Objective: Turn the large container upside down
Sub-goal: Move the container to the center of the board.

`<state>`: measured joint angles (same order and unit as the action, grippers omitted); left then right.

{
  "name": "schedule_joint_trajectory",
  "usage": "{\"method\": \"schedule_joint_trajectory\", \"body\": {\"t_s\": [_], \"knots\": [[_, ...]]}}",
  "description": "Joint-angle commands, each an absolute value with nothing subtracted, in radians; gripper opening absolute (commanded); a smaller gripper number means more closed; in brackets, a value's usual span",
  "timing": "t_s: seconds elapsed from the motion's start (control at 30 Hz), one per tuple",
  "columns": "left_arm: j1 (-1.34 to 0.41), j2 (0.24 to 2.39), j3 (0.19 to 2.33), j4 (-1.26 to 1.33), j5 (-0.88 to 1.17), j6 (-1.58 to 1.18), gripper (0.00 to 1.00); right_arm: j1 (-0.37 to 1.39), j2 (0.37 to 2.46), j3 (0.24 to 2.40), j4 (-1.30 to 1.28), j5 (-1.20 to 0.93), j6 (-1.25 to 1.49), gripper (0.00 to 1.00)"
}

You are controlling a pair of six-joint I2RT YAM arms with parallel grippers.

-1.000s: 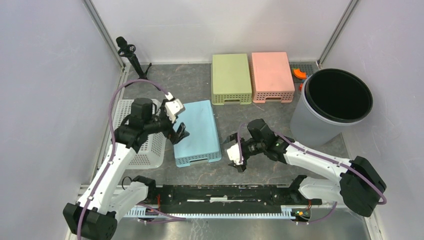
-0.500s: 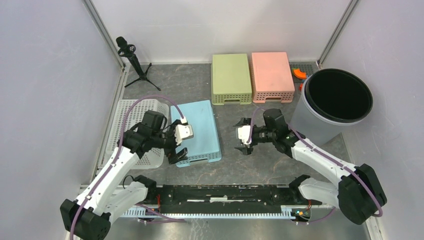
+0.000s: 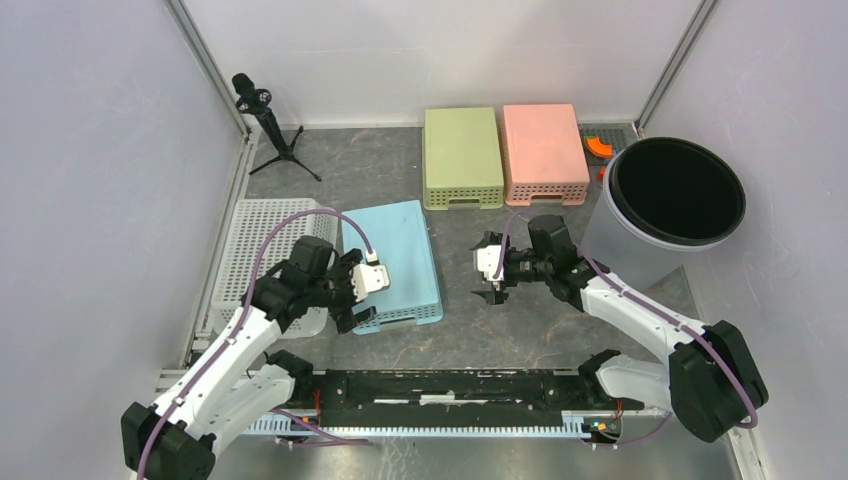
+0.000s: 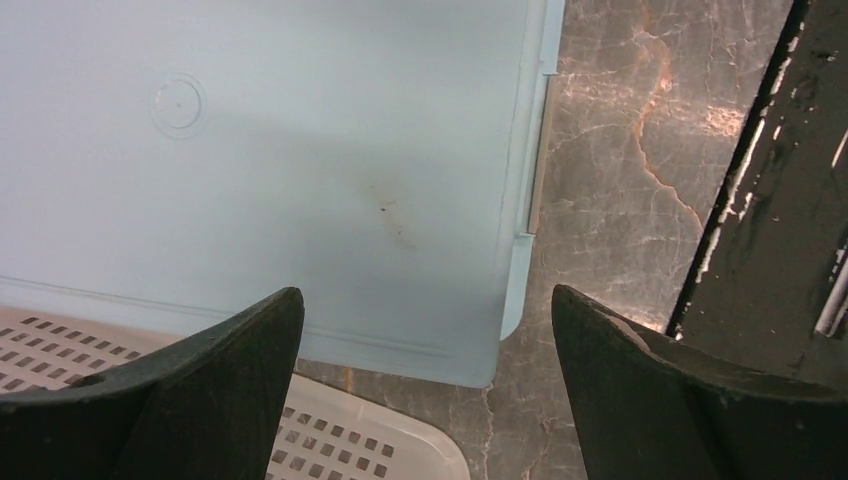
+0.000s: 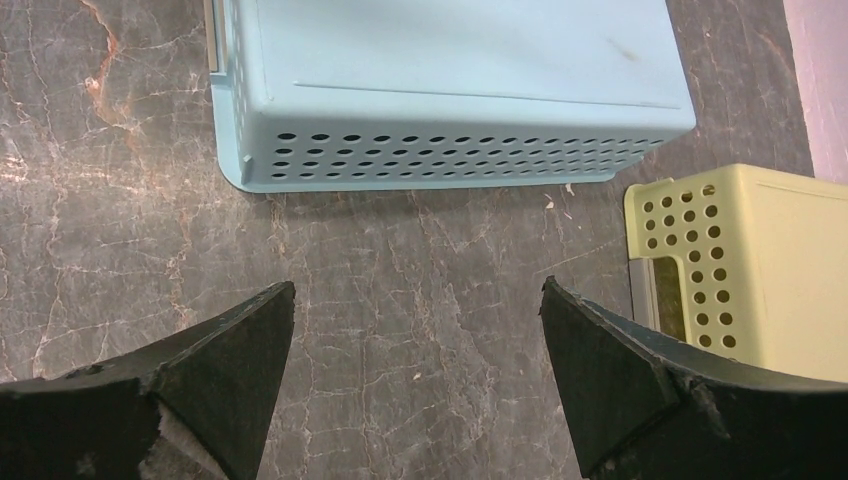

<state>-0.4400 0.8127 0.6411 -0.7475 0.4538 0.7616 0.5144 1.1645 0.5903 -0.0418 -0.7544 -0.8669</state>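
Observation:
The large container (image 3: 400,255) is a pale blue perforated basket lying bottom up on the marble floor, left of centre. My left gripper (image 3: 348,292) hangs open over its near left corner (image 4: 480,340), with its fingers (image 4: 200,390) clear of it. My right gripper (image 3: 485,270) is open to the right of the container and points at its perforated long side (image 5: 450,150), with bare floor between the jaws. Neither gripper holds anything.
A white lattice basket (image 3: 265,250) lies against the blue one's left side (image 4: 380,440). Green (image 3: 462,155) and pink (image 3: 542,150) baskets lie bottom up at the back. A tall grey round bin (image 3: 640,235) stands upright at the right. A black rail (image 3: 450,385) runs along the near edge.
My left gripper has come down from the blue container's left edge to its near left corner. My right gripper has moved away from the near edge to the container's right side.

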Motion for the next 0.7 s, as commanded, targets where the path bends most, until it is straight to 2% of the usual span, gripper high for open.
{"method": "schedule_joint_trajectory", "body": {"t_s": [0.0, 0.67], "knots": [[-0.452, 0.817, 0.625, -0.656, 0.408, 0.810, 1.00, 0.505, 1.166, 0.591, -0.017, -0.753, -0.862, 0.98], [-0.453, 0.867, 0.606, -0.496, 0.106, 0.717, 0.99, 0.498, 1.149, 0.592, -0.030, -0.772, -0.872, 0.98]]}}
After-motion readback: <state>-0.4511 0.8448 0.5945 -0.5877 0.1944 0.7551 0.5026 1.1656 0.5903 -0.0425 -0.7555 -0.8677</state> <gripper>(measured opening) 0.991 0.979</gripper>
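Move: The blue container lies upside down with its middle about 5 cm ahead of the open left hand, 5 cm to its right and some 3 cm lower. The white basket's middle is about 22 cm to the left hand's left and 5 cm ahead; the green container is roughly 30 cm ahead and 21 cm to its right. From the right hand, the blue container's middle is about 20 cm to the left, nearly level fore and aft, some 5 cm lower. Forward and to the left goes the left hand, about 5 cm in all and gathering speed, sinking slightly and turning some 15 degrees in all, partly counter-clockwise with the fingertips lifting. Still wide open, it brings its near finger against the near-left corner of the blue container and pushes it forward. ##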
